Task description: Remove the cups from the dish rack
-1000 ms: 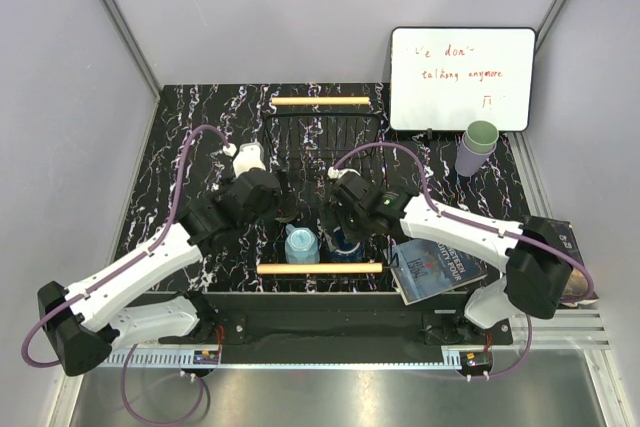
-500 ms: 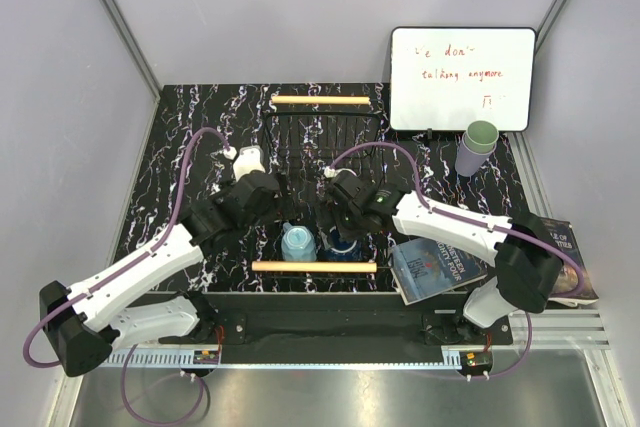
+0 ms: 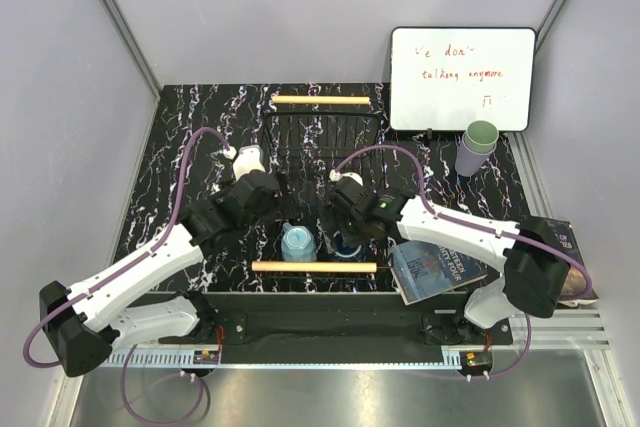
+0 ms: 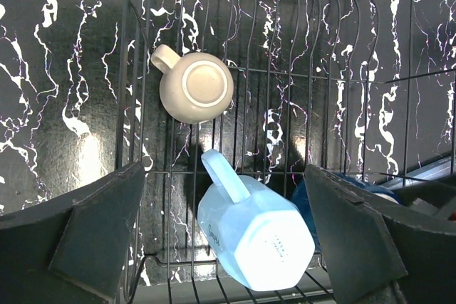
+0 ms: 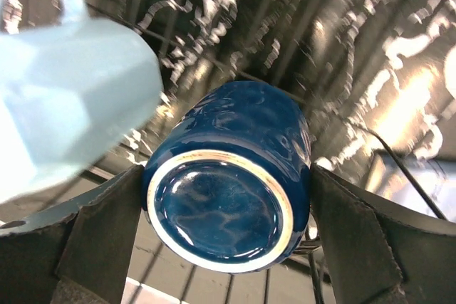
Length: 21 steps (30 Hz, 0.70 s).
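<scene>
The black wire dish rack (image 3: 325,137) has a wooden handle at each end. A light blue mug (image 3: 299,243) lies tilted in its near end, and it also shows in the left wrist view (image 4: 260,236). My left gripper (image 3: 272,209) is open above it, its jaws either side of and above the mug (image 4: 224,176). A beige mug (image 4: 196,90) stands upside down farther in. My right gripper (image 3: 345,232) is open, its jaws close on both sides of the dark navy mug (image 5: 228,201), whose base faces the camera. The green tumbler sits inside the lavender tumbler (image 3: 472,157) on the table.
A whiteboard (image 3: 462,77) leans at the back right, just behind the stacked tumblers. A blue book (image 3: 435,267) lies right of the rack's near end, and another book (image 3: 572,272) lies at the far right edge.
My right gripper has hardly moved over the navy mug, and its jaws flank it. My left gripper has not moved.
</scene>
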### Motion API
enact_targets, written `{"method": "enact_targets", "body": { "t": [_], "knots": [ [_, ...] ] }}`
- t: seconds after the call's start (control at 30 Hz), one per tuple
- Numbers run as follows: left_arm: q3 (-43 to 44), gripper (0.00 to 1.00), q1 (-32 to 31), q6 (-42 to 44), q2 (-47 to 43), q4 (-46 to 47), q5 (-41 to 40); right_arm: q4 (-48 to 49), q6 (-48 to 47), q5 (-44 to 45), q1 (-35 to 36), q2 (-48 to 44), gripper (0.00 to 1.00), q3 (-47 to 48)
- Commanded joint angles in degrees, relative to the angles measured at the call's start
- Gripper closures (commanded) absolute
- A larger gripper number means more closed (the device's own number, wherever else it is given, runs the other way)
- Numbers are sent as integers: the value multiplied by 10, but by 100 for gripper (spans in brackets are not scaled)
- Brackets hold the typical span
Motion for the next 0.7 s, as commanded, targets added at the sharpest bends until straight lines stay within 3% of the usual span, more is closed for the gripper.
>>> {"method": "enact_targets", "body": {
  "t": [0.0,0.23,0.67],
  "knots": [
    [2,1,3,-3,-9,24,0,-81,11,79,8,-45,100,26],
    [5,1,2,-2,-2,26,0,-129,-10,128,8,-58,100,130],
    [4,1,3,0,-3,35,2,-123,-13,159,8,-46,100,164]
  ]
}}
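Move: The blue cup is already pinched in the right hand, its middle practically at the hand point, still low in the near end of the rack. Some 10 cm to its left and level with it sits the light blue cup; the beige cup stands about 8 cm ahead and 15 cm left. The purple-green stack is roughly 20 cm ahead and 30 cm right. From the left hand the blue cup lies about 14 cm right, 4 cm back and 9 cm lower. The blue cup, kept between the right hand's fingers, is eased about 2 cm to the right and then lifted quickly out of the rack, some 7 cm up and a little forward, away from the light blue cup. Meanwhile the wrist tips about 10 degrees so the fingers point more forward; the hand then hovers over the rack. ##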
